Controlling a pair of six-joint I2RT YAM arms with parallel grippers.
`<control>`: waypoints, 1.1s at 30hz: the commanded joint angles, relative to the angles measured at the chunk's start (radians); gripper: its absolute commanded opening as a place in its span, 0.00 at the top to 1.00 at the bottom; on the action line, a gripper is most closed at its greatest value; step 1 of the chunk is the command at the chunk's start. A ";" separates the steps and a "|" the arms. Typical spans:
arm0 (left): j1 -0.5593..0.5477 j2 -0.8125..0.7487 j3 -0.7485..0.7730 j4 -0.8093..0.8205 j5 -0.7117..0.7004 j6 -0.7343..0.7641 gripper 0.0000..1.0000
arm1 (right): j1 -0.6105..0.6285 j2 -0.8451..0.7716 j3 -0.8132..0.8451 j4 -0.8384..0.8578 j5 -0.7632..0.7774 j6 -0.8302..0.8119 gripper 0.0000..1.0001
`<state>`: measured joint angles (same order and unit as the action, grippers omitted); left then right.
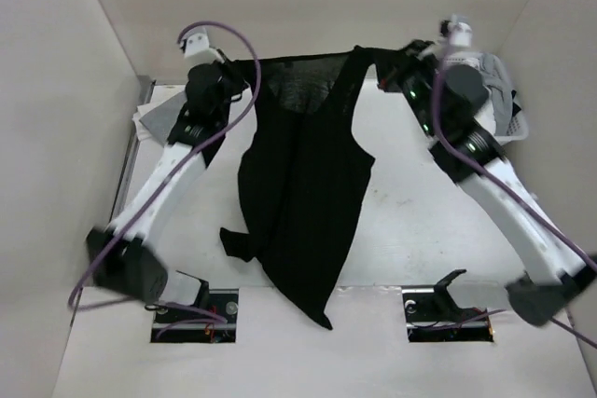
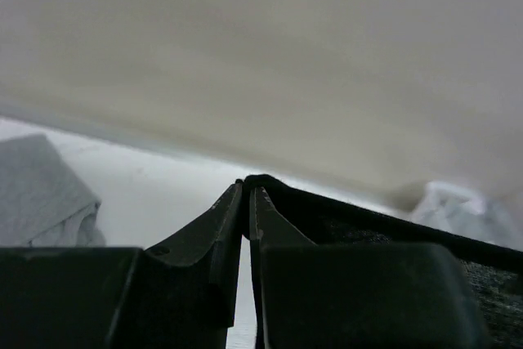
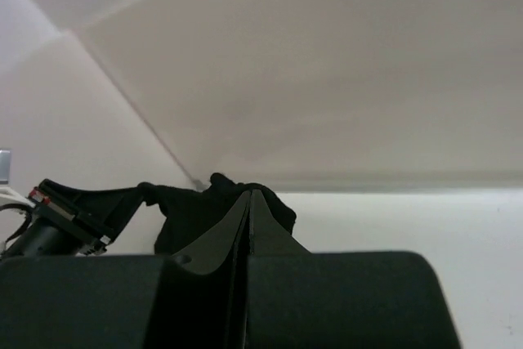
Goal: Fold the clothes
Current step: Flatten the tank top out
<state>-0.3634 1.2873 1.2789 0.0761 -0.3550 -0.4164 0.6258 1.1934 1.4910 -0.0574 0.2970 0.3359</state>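
The clothes, a black tank top [image 1: 303, 184], hang in the air above the table, stretched between both grippers along the top edge. Its lower end droops to the table's near edge. My left gripper [image 1: 238, 76] is shut on the left upper corner; in the left wrist view its gripper [image 2: 248, 185] pinches the black fabric [image 2: 368, 222], which runs off to the right. My right gripper [image 1: 392, 70] is shut on the right strap; in the right wrist view the gripper [image 3: 249, 194] clamps a bunched bit of the fabric [image 3: 184, 206].
A light grey garment [image 1: 163, 118] lies at the table's back left, also visible as the grey garment [image 2: 41, 190]. A white basket [image 1: 511, 118] with white and grey garments stands at the back right. Beige walls enclose the table on three sides.
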 commanded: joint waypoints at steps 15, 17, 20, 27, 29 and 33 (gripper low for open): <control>-0.008 0.146 -0.195 0.060 -0.013 -0.087 0.56 | -0.234 0.389 -0.181 0.111 -0.286 0.307 0.65; -0.068 0.011 -0.416 0.080 -0.077 -0.117 0.58 | -0.171 0.293 -0.408 0.192 -0.277 0.345 0.85; -0.140 -0.191 -0.636 -0.031 -0.127 -0.131 0.60 | -0.073 0.166 -0.677 0.217 -0.250 0.396 1.00; -0.213 -0.441 -0.776 -0.436 -0.101 -0.300 0.44 | 0.065 -0.093 -1.044 0.094 -0.118 0.465 0.61; -0.214 -0.421 -0.794 -0.440 -0.055 -0.320 0.40 | 0.070 -0.100 -1.077 0.090 -0.119 0.480 0.55; -0.187 -0.333 -0.825 -0.336 0.037 -0.321 0.40 | 0.068 -0.061 -1.091 0.140 -0.151 0.483 0.55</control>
<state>-0.5644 0.9081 0.4801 -0.2939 -0.3954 -0.7013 0.6834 1.1225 0.3969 0.0071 0.1341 0.7921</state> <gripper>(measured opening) 0.600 0.449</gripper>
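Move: Between the two raised hands, the far half of the open table, where the held tank top's shoulders are taken, lies about 6 cm ahead, 15 cm right and 40 cm below the left hand. From the right hand it is some 15 cm ahead, 15 cm left and 50 cm down. The grey folded cloth is about 5 cm ahead, 13 cm left and 39 cm below the left hand; the laundry basket some 18 cm ahead, 25 cm right and 46 cm below the right hand. Flinging the tank top forward and down, the left hand some 15 cm out and the right about 20, both open and let go of its upper corners near full reach. They then draw back over the cloth, sinking all the way and tipping down 40 to 55 degrees, to its two sides with open fingers; the right shuts briefly on the way. ##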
